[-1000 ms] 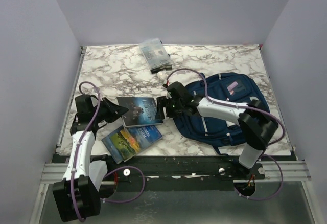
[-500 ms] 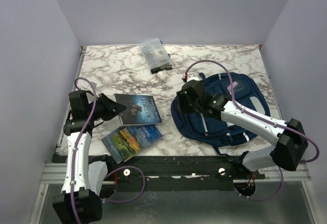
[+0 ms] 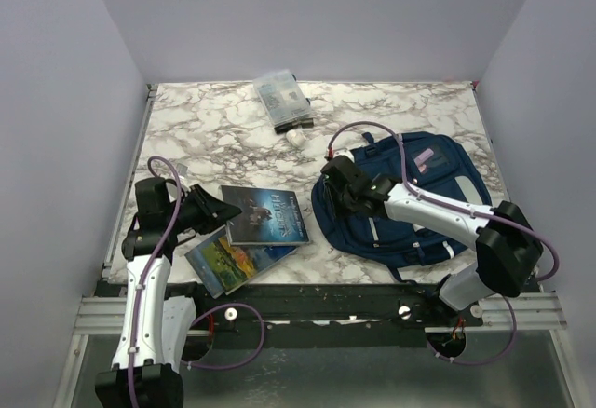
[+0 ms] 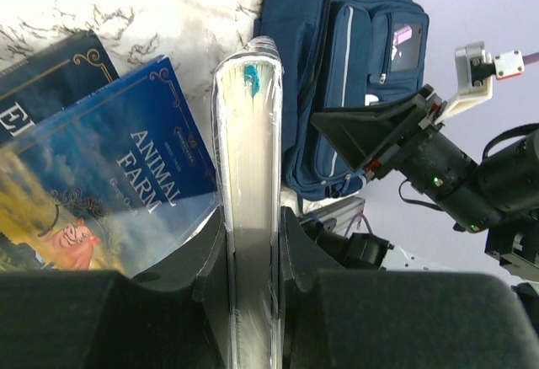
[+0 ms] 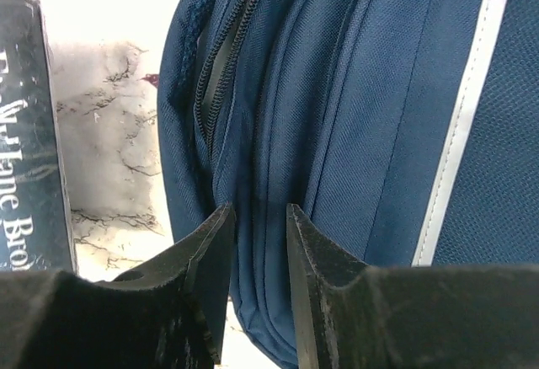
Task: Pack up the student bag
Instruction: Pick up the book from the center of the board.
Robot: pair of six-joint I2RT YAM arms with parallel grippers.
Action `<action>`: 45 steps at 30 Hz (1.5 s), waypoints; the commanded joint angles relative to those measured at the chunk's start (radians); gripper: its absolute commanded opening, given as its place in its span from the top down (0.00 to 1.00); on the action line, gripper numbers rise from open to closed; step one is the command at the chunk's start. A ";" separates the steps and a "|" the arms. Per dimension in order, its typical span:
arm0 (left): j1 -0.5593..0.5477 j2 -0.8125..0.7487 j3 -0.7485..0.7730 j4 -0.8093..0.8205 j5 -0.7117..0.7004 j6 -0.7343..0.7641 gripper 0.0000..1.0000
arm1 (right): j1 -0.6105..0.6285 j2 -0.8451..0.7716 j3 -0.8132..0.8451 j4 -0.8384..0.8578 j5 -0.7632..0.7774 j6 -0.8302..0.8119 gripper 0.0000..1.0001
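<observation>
The student bag (image 3: pixel 424 194), navy with grey trim and a pink label, lies flat at the right of the table. My right gripper (image 3: pixel 337 184) is down on its left end. In the right wrist view its jaws (image 5: pixel 257 213) stand a little apart with a ridge of the bag's fabric (image 5: pixel 379 91) between them, beside the zipper; a pinch does not show. My left gripper (image 3: pixel 219 210) is shut on the edge of a dark book (image 3: pixel 268 214), seen edge-on in plastic wrap (image 4: pixel 248 133) between the fingers, pointing at the bag (image 4: pixel 354 74).
An Animal Farm book (image 3: pixel 240 257) lies under the held book's near corner, close to the front edge. A clear pouch (image 3: pixel 282 99) and a small white thing (image 3: pixel 296 135) sit at the back. The held book's dark cover (image 5: pixel 29 133) shows left of the bag.
The left gripper has carried the dark book right, toward the bag, over the Animal Farm book. The right gripper's jaws have narrowed at the bag's left end.
</observation>
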 commanded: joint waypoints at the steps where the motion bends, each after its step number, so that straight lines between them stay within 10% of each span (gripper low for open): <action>1: -0.017 -0.028 0.027 0.052 0.087 -0.059 1.00 | -0.001 0.030 0.008 0.033 -0.021 -0.003 0.65; 19: -0.033 -0.027 0.039 0.053 0.097 -0.065 1.00 | 0.000 0.096 -0.038 0.150 -0.114 0.017 0.65; 25: -0.035 -0.021 0.045 0.052 0.120 -0.067 1.00 | -0.001 0.096 0.003 0.079 -0.036 0.001 0.99; 45: -0.099 -0.039 0.145 0.084 0.171 -0.198 1.00 | -0.001 -0.250 0.123 -0.062 -0.043 -0.114 1.00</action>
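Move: Right beside the right gripper lies the near upper edge of the bag's mouth, some 2 cm to its left and 3 cm lower, level with it fore and aft; the body of the bag is about 13 cm to its right, 3 cm farther out and 5 cm lower. From the left hand, still holding the dark book, that mouth edge is roughly 18 cm to the right, 5 cm ahead and 12 cm lower; the Animal Farm book lies about 6 cm back, 2 cm left and 16 cm below. Easing left about 2 cm and then down some 3 cm onto the zippered edge of the bag's mouth, the right hand shuts its half-open fingers and pinches the cloth, then lifts it quickly by about 13 cm, drifting 3 cm right with the fingertips tipping up. The left hand keeps its grip on the book, nearly still until it rises about 4 cm late on, edging right. ##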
